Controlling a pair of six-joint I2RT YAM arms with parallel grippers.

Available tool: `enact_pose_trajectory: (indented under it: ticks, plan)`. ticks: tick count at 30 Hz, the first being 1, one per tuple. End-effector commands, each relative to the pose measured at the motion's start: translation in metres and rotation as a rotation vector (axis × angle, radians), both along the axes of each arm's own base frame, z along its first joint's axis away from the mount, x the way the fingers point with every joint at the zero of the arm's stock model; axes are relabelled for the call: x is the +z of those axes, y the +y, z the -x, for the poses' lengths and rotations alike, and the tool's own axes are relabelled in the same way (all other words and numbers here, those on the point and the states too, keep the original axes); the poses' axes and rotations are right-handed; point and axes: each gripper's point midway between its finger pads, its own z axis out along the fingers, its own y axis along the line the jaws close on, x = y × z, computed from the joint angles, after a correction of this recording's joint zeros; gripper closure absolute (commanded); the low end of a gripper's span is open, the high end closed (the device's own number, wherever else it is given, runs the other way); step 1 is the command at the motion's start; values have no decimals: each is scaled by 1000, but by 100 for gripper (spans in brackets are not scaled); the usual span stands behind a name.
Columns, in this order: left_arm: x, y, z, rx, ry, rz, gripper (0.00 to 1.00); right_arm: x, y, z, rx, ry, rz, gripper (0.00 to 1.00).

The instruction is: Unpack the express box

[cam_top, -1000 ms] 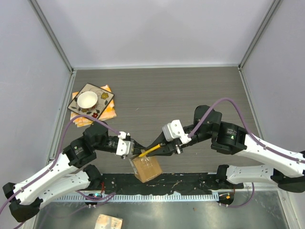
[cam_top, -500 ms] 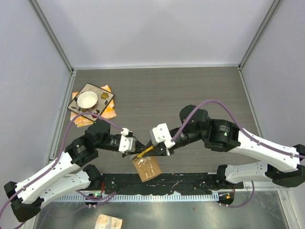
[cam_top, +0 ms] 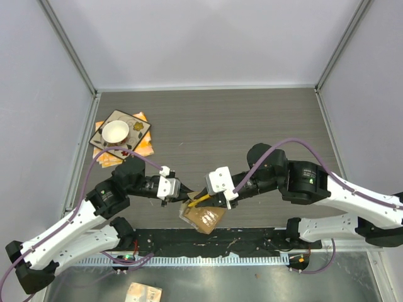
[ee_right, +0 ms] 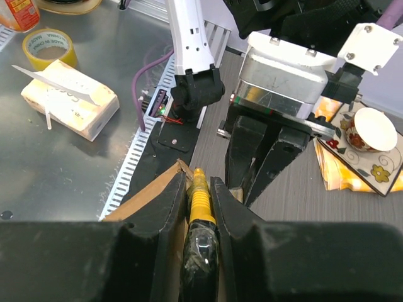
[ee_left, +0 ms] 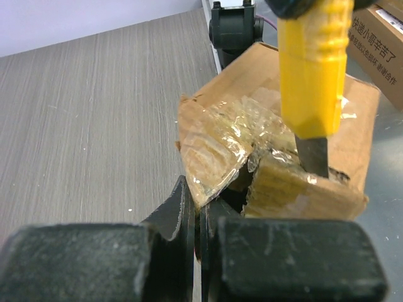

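Observation:
The express box [cam_top: 203,217], a small brown taped parcel, hangs tilted in the air above the table's near edge between both grippers. In the left wrist view the express box [ee_left: 352,145] shows a torn, taped flap [ee_left: 208,148]. My left gripper [ee_left: 200,204] is shut on the edge of that flap, seen in the top view too [cam_top: 184,193]. My right gripper [ee_right: 200,189] is shut on a yellow utility knife [ee_right: 199,204]. The knife's blade [ee_left: 313,154] pokes into the cut seam of the box top. The knife also shows in the top view [cam_top: 200,199].
A flat brown-and-orange card with a white cup [cam_top: 116,132] lies at the table's left. Below the near edge are a black rail, a slotted strip [cam_top: 189,259], a tape roll [ee_right: 49,45] and a wrapped packet [ee_right: 68,97].
The box has tilted and shifted right, with its flap pulled up. My right gripper with the knife moved left toward the box, then a little back right. My left gripper stayed close to the box.

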Motion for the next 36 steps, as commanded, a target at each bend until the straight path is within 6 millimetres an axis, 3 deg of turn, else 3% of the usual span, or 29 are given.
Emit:
enact_pose_trajectory:
  ticks: [1, 6, 13, 15, 21, 22, 24, 29, 32, 36]
  plan:
    - [41, 2, 30, -150, -35, 121, 100, -38, -39, -34, -225, -51, 197, 99]
    - [41, 4, 28, -140, -41, 123, 100, -30, -54, -47, -331, -84, 154, 99]
    - [36, 6, 26, -127, -72, 111, 100, -52, -65, -66, -475, -73, 163, 99]
    - [32, 6, 20, -87, -57, 88, 100, -40, -63, -69, -499, -69, 90, 99]
    - [4, 13, -29, 187, -45, -75, 100, -22, -60, -73, -533, -47, -10, 99]
    - [4, 17, -47, 290, -47, -102, 100, -17, -62, -76, -558, -43, -21, 99]
    - [-15, 23, -63, 392, 12, -201, 100, -11, -65, -77, -572, -44, -38, 99]
    - [-35, 36, -99, 630, 108, -378, 100, 10, -80, -90, -668, -65, -107, 99]
    - [-47, 35, -107, 683, 154, -399, 100, 20, -91, -99, -743, -68, -165, 99]
    - [-61, 42, -109, 788, 300, -458, 100, 10, -94, -105, -805, -32, -169, 99]
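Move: The left fingers already pinch a flap of the box, whose middle hangs about 5 cm to their right, 5 cm back and 4 cm below. The knife held by the right hand reaches the slit, its middle some 4 cm right of the left hand, 1 cm back and 3 cm above. From the right hand the box lies roughly 4 cm back, 2 cm left and 8 cm below. Right hand draws the knife right, then forward; left carries the box about 10 cm forward and down, turning counter-clockwise. ##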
